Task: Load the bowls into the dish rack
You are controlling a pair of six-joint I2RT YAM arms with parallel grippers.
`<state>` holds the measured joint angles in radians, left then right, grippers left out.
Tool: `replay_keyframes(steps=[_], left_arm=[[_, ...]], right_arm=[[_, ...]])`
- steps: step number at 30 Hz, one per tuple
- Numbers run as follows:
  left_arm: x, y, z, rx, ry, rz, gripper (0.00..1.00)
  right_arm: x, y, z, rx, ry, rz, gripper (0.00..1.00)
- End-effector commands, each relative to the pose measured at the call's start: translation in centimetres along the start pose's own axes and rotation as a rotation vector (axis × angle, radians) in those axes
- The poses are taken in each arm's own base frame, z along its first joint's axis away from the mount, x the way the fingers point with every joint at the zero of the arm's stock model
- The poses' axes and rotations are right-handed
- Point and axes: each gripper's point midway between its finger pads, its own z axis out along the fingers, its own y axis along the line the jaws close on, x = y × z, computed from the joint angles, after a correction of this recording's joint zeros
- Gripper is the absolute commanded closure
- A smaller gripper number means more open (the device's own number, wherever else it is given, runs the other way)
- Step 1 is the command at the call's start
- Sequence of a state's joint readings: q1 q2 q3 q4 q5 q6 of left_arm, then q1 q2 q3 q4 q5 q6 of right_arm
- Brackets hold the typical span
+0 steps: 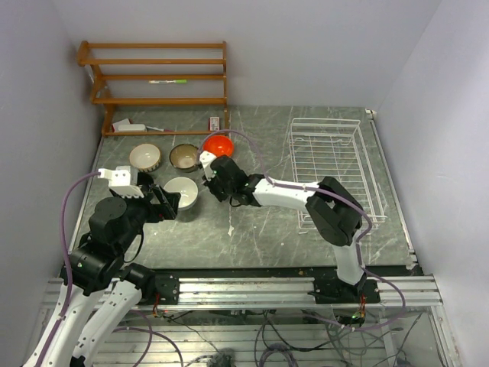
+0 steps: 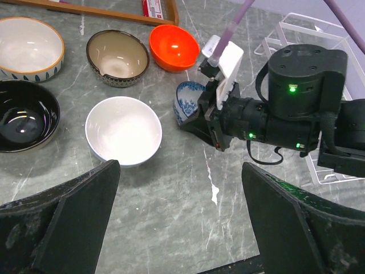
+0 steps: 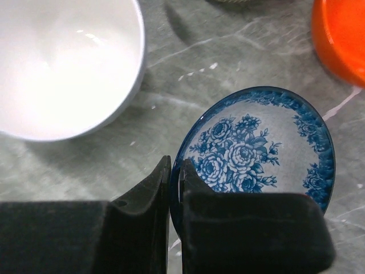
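Observation:
My right gripper (image 3: 175, 165) is shut on the near rim of the blue-and-white patterned bowl (image 3: 262, 148), one finger inside and one outside. That bowl (image 2: 187, 100) is tilted low over the table. Round it stand the orange-red bowl (image 1: 219, 144), the plain white bowl (image 1: 181, 191), the tan-brown bowl (image 1: 185, 157) and the cream-white bowl (image 1: 145, 157). My left gripper (image 2: 181, 168) hangs open high over the table near the plain white bowl (image 2: 123, 130), holding nothing. At the right stands the white wire dish rack (image 1: 332, 164), with no bowl in it.
A black bowl (image 2: 23, 114) sits left of the plain white one. A brown wooden shelf unit (image 1: 157, 76) stands at the back left against the wall. The right arm (image 1: 290, 193) stretches across the middle of the table from the rack side.

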<state>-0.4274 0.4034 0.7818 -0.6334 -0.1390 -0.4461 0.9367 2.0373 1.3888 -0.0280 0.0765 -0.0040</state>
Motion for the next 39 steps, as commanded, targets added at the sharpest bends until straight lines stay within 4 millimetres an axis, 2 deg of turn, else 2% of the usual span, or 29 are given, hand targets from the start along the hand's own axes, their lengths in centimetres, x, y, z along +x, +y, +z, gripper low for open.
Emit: replay_keyframes(steps=[1,5,10,13,17,22,29,34,39], left_arm=[[-0.6,0.1,-0.2,-0.013,-0.026,-0.010,0.01],[-0.6,0.2,-0.2,-0.014,-0.027,-0.012,0.01],[-0.7,0.2,-0.3,-0.016,-0.032,-0.013,0.01],[-0.7,0.2,-0.4,-0.014,-0.033,-0.014,0.01],[-0.7,0.1,-0.4,-0.008,-0.035,-0.014,0.01],[-0.7,0.1,-0.4,-0.009,-0.033,-0.014,0.01],[-0.5,0.1,-0.2,-0.014,-0.023,-0.013,0.01],[-0.4,0.2,-0.1,-0.015,-0.020,-0.012,0.01],[-0.3,0.2,0.0,-0.020,-0.014,-0.011,0.01]], right_arm=[[-3.3,2.1,-3.3,-0.121,-0.092,0.098,1.00],[-5.8,2.6,-6.6,-0.199,-0.179,0.160,1.00],[-9.6,2.0,-12.5,-0.249,-0.319,0.208,1.00],[-11.2,-0.2,-15.8,-0.202,-0.385,0.249,1.00],[-11.6,-5.5,-19.4,-0.183,-0.448,0.370,1.00],[-8.9,-13.4,-21.9,-0.131,-0.474,0.531,1.00],[-5.0,-20.4,-24.9,-0.095,-0.531,0.688,1.00],[-0.6,-23.3,-25.4,-0.216,-0.575,0.887,1.00],[1.7,-23.9,-24.8,-0.295,-0.598,0.998,1.00]])
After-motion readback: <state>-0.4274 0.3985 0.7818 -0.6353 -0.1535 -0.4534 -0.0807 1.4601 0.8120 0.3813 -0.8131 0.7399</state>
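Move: The right hand already pinches the blue bowl's rim low over the table; the far-left part of the dish rack, where it is going, lies about 32 cm to its right and 8 cm ahead, at roughly its own height. The white bowl is about 9 cm to its left and level with it, the orange bowl some 13 cm ahead and 3 cm right. From the idle left hand that rack spot is about 41 cm right, 20 cm ahead and 20 cm below. Keeping its pinch on the blue bowl's rim, the right hand first draws up and about 5 cm back, climbing some 21 cm clear of the other bowls, then swings to the right and forward to the dish rack, ending about 31 cm right and 6 cm ahead of where it began. Over the far-left part of the rack it sinks some 7 cm while the wrist keeps rolling its left side up, over 50 degrees in all, and turns about 30 degrees clockwise, so that the bowl comes onto its side. ##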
